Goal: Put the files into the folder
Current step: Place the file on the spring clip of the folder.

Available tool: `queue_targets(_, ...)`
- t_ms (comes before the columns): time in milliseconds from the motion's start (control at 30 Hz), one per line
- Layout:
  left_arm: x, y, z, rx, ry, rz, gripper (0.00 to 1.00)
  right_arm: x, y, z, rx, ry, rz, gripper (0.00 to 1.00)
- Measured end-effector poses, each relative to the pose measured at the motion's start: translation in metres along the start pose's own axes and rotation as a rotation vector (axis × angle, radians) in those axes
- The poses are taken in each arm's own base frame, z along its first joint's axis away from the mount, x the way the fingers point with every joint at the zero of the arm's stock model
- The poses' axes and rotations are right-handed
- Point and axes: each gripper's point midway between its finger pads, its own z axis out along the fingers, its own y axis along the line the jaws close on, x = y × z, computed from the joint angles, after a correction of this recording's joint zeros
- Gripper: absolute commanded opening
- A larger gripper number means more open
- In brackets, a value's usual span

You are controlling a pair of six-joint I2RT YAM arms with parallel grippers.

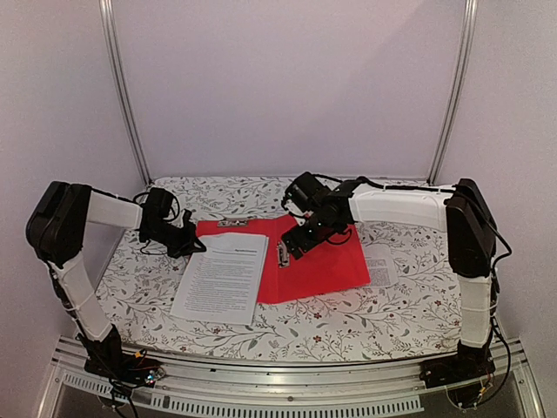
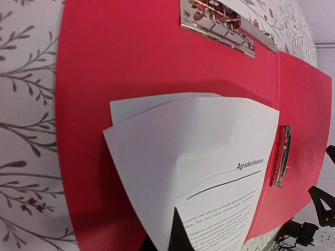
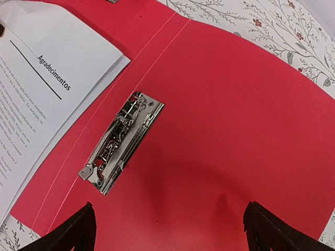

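Note:
The red folder [image 1: 322, 266] lies open on the flowered tablecloth, with a metal clip [image 1: 282, 253] near its spine. The files [image 1: 222, 279], white printed sheets, lie across its left flap and spill toward the near edge. My left gripper [image 1: 183, 242] is shut on the files' far left corner. In the left wrist view the files [image 2: 199, 151] curl upward over the folder [image 2: 131, 57], and my left gripper [image 2: 175, 239] is mostly hidden by the paper. My right gripper [image 3: 167, 222] hovers open over the folder's right half [image 3: 235, 104], just right of the clip [image 3: 120, 144], with nothing between its fingers.
A second metal clip [image 1: 233, 223] lies at the folder's far edge, seen also in the left wrist view as a clip [image 2: 225, 23]. A pale sheet [image 1: 381, 261] lies on the cloth right of the folder. Frame posts [image 1: 126, 96] stand at the back corners.

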Motion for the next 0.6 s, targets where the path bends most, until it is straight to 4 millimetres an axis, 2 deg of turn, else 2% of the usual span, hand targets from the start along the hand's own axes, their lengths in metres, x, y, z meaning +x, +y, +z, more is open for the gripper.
queue_targets(233,-0.018,0.001,0.003,0.095,-0.03,-0.068,0.02,-0.011,-0.003,0.006,-0.018,-0.005,-0.002,0.99)
queue_targets(600,-0.052,-0.013,0.02,0.177,-0.045,-0.086,0.04,-0.031,-0.01,0.015,-0.03,-0.016,0.0,0.99)
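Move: Ahead and to the right of the left hand, which already pinches the file near its top left corner, the top spring clip lies about 9 cm farther out, 9 cm right and a couple of centimetres lower. The file's middle is some 11 cm back and 5 cm right of the hand; the side clip is about 3 cm back and 24 cm right. From the right hand, the top clip is roughly 12 cm ahead, 19 cm left and 8 cm below. Sliding the pinched file forward, the left hand carries it about 5.5 cm towards the top clip, almost level, while the wrist rolls some 10 degrees, its left side sinking; the fingers keep their hold on the paper. The right hand, wide open and empty above the right cover, travels forward about 3 cm and slightly left. ##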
